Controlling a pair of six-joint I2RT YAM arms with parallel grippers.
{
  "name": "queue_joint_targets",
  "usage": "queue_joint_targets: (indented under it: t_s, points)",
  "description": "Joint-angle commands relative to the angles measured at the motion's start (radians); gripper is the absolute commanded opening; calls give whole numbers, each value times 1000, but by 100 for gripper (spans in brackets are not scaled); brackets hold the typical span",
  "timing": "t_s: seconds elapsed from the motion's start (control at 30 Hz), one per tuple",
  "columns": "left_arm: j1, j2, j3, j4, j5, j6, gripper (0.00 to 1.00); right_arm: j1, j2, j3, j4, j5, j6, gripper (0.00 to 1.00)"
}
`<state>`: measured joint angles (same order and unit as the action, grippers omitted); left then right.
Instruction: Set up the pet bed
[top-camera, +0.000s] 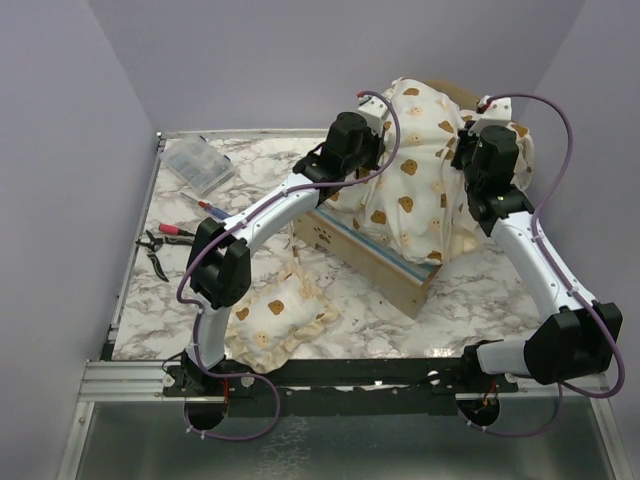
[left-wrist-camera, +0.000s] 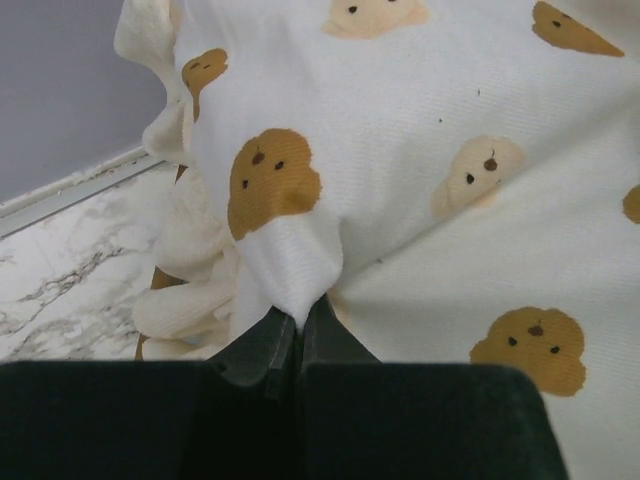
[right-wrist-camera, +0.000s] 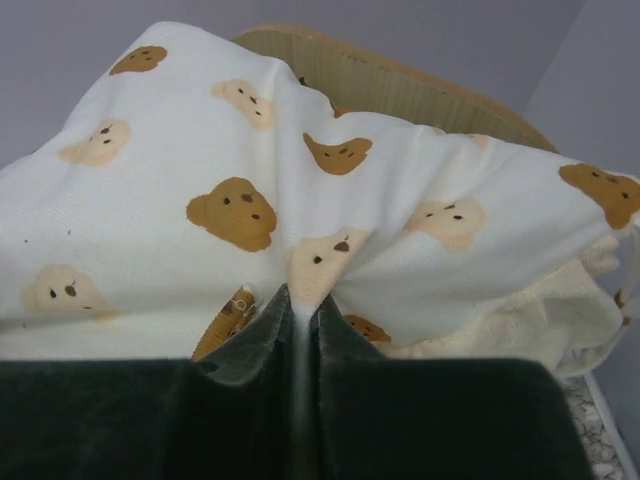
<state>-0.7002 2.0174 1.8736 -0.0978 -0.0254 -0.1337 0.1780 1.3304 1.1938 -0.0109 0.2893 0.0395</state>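
Observation:
The pet bed (top-camera: 392, 268), a light plywood frame, stands slanted mid-table, with a paw print on its near-left end board. A large cream bear-print cushion (top-camera: 420, 170) is draped over it and hides most of it. My left gripper (top-camera: 372, 150) is at the cushion's left side, shut on a pinch of cushion fabric (left-wrist-camera: 290, 270), as the left gripper (left-wrist-camera: 298, 318) shows in the left wrist view. At the cushion's right side my right gripper (top-camera: 466, 150) is likewise shut on a fold of the cushion (right-wrist-camera: 320, 265); the right wrist view shows this right gripper (right-wrist-camera: 300, 300). The rounded wooden end board (right-wrist-camera: 400, 85) rises behind the cloth.
A small matching bear-print pillow (top-camera: 275, 320) lies at the front left by the left arm's base. A clear plastic box (top-camera: 197, 165), a red marker (top-camera: 212, 208) and red-handled pliers (top-camera: 165, 240) lie along the table's left side. Grey walls close in on three sides.

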Motion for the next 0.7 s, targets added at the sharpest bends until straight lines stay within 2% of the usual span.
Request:
queue_joint_targets:
  t_s: [0.0, 0.1, 0.2, 0.27, 0.33, 0.47, 0.6, 0.67]
  points:
    - [31, -10, -1, 39, -50, -11, 5, -5, -5, 6, 71, 114, -70, 24]
    - [35, -7, -24, 38, -59, -23, 37, -5, 0, -16, 24, 124, -25, 42]
    - [44, -54, -58, 35, -74, -28, 56, -5, -24, 9, -95, 144, 45, 64]
    - [51, -110, -85, 23, -101, -28, 70, -5, -41, 49, -209, 130, 80, 72]
    - [58, -170, -109, -11, -122, -34, 77, -5, -60, 95, -327, 99, 117, 78]
    - [64, -327, -231, -70, -158, -60, 81, -5, -88, 133, -557, 0, 187, 81]
    - [67, -520, -440, -89, -205, -70, 89, -5, -112, 105, -696, -154, 229, 81]
    - [71, -632, -558, -88, -222, -71, 90, -5, -127, 75, -722, -219, 246, 81]
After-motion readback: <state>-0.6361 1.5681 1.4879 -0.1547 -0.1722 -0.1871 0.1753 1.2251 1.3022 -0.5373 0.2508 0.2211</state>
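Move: Both my hands still pinch the raised cushion cover above the bed frame. The frame's middle lies about 11 cm right of my left hand, 3 cm ahead and 22 cm below; its footboard sits roughly 11 cm back, 5 cm left of that hand. From my right hand, the frame's middle is some 6 cm ahead, 8 cm left and 26 cm down, and the headboard is about 20 cm ahead, 5 cm right. The small pillow is roughly 25 cm left and 25 cm back of my left hand. I open both hands wide and let go of the cushion cover above the bed frame. My left hand dips slightly, then swings about 12 cm left, back and up off the cover, turning some 15 degrees counter-clockwise. My right hand eases a little right, then draws back about 7 cm, sinking slightly, fingers tipping down. ##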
